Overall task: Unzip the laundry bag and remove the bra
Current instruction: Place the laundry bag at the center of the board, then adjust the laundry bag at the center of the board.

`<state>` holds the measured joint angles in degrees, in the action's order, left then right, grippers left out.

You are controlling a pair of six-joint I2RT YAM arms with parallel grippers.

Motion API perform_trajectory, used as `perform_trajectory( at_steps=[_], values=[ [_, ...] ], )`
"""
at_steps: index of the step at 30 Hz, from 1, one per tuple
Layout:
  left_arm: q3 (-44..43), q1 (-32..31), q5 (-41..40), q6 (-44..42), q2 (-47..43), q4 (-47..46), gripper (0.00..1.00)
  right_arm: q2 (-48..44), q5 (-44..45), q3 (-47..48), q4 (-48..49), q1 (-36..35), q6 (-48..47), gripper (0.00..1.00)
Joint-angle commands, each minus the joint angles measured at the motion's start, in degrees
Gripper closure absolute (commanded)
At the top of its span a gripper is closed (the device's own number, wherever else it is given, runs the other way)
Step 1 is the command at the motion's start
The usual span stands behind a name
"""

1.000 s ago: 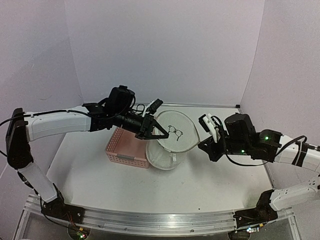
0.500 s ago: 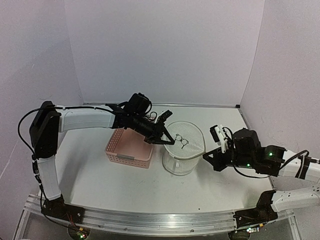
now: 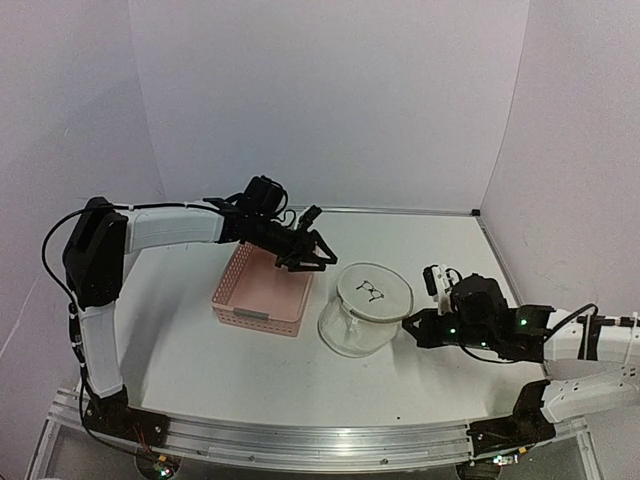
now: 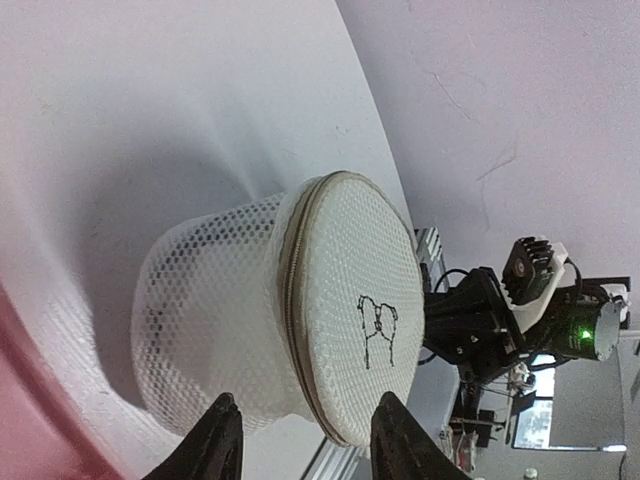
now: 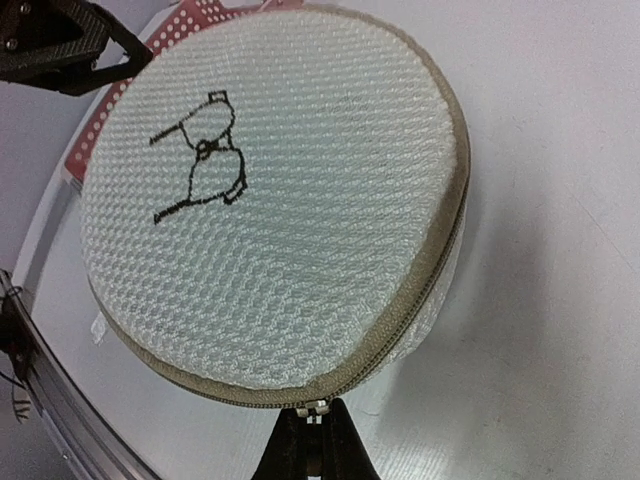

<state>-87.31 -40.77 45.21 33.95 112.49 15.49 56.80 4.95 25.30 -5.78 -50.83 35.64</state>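
The white mesh laundry bag (image 3: 350, 325) stands on the table with its round face and black bra drawing up. Its tan zipper runs shut round the rim (image 5: 420, 290). My right gripper (image 3: 413, 326) is at the bag's right side, shut on the metal zipper pull (image 5: 316, 407), seen between the fingers in the right wrist view (image 5: 315, 435). My left gripper (image 3: 318, 256) is open and empty, hanging over the pink basket's far right corner, a little left of the bag (image 4: 340, 300). Its fingertips (image 4: 222, 425) frame the bag without touching it. The bra is hidden.
The pink slotted basket (image 3: 262, 298) stands just left of the bag, almost touching it. White walls close the back and both sides. The table's front rail (image 3: 320, 440) runs along the near edge.
My left gripper has let go of the bag's rim and pulled back left over the basket. The bag has settled lower on the table. My right gripper came down with the zipper pull.
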Motion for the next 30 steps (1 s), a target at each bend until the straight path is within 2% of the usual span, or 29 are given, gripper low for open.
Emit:
perform_trajectory(
  at_steps=[1,6,12,19,24,30],
  values=[
    [1.87,0.08,-5.47,2.11,-6.88,-1.51,0.48,0.92,2.71,-0.60,9.67,-0.81,9.09,1.00],
    [8.24,-0.95,-8.75,5.95,-13.03,-1.98,0.44,5.53,5.62,1.33,14.46,-2.97,14.07,1.00],
    [14.44,-5.46,-8.71,10.89,-17.93,-5.18,0.40,14.00,9.37,6.25,18.50,-7.17,17.03,1.00],
    [27.84,-6.70,-8.91,24.15,-23.71,-20.95,0.35,21.35,13.45,11.42,21.12,-11.55,19.36,1.00],
    [32.54,-7.69,-10.91,30.12,-23.28,-27.35,0.33,24.22,15.08,14.07,21.72,-14.00,19.09,1.00],
    [33.14,-7.83,-12.26,34.28,-20.03,-31.52,0.33,25.76,14.81,15.28,22.02,-15.66,18.28,1.00]
  ],
)
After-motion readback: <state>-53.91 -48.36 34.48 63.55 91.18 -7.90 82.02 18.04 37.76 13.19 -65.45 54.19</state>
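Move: Pinching the zipper end on the laundry bag's near right rim, the right hand has the board's centre about 17 cm to its left, 8 cm ahead and 10 cm below. The bag's middle lies some 9 cm left, 5 cm ahead and 4 cm lower, the pink basket 30 cm left, 13 cm ahead and 8 cm lower. From the left hand, empty and half open, the bag is about 9 cm right, 5 cm back and 11 cm below; the basket 12 cm left, 3 cm ahead and 15 cm below. Dragging the pinched rim of the laundry bag left, the right hand travels about 11 cm across the near side of the bag towards the board's centre, its grip kept shut and its left side tilting up some 12 degrees. The left hand first lifts slightly, then draws back about 9 cm and sinks again, nearing the right gripper, its fingers opening wider and turning counter-clockwise. ##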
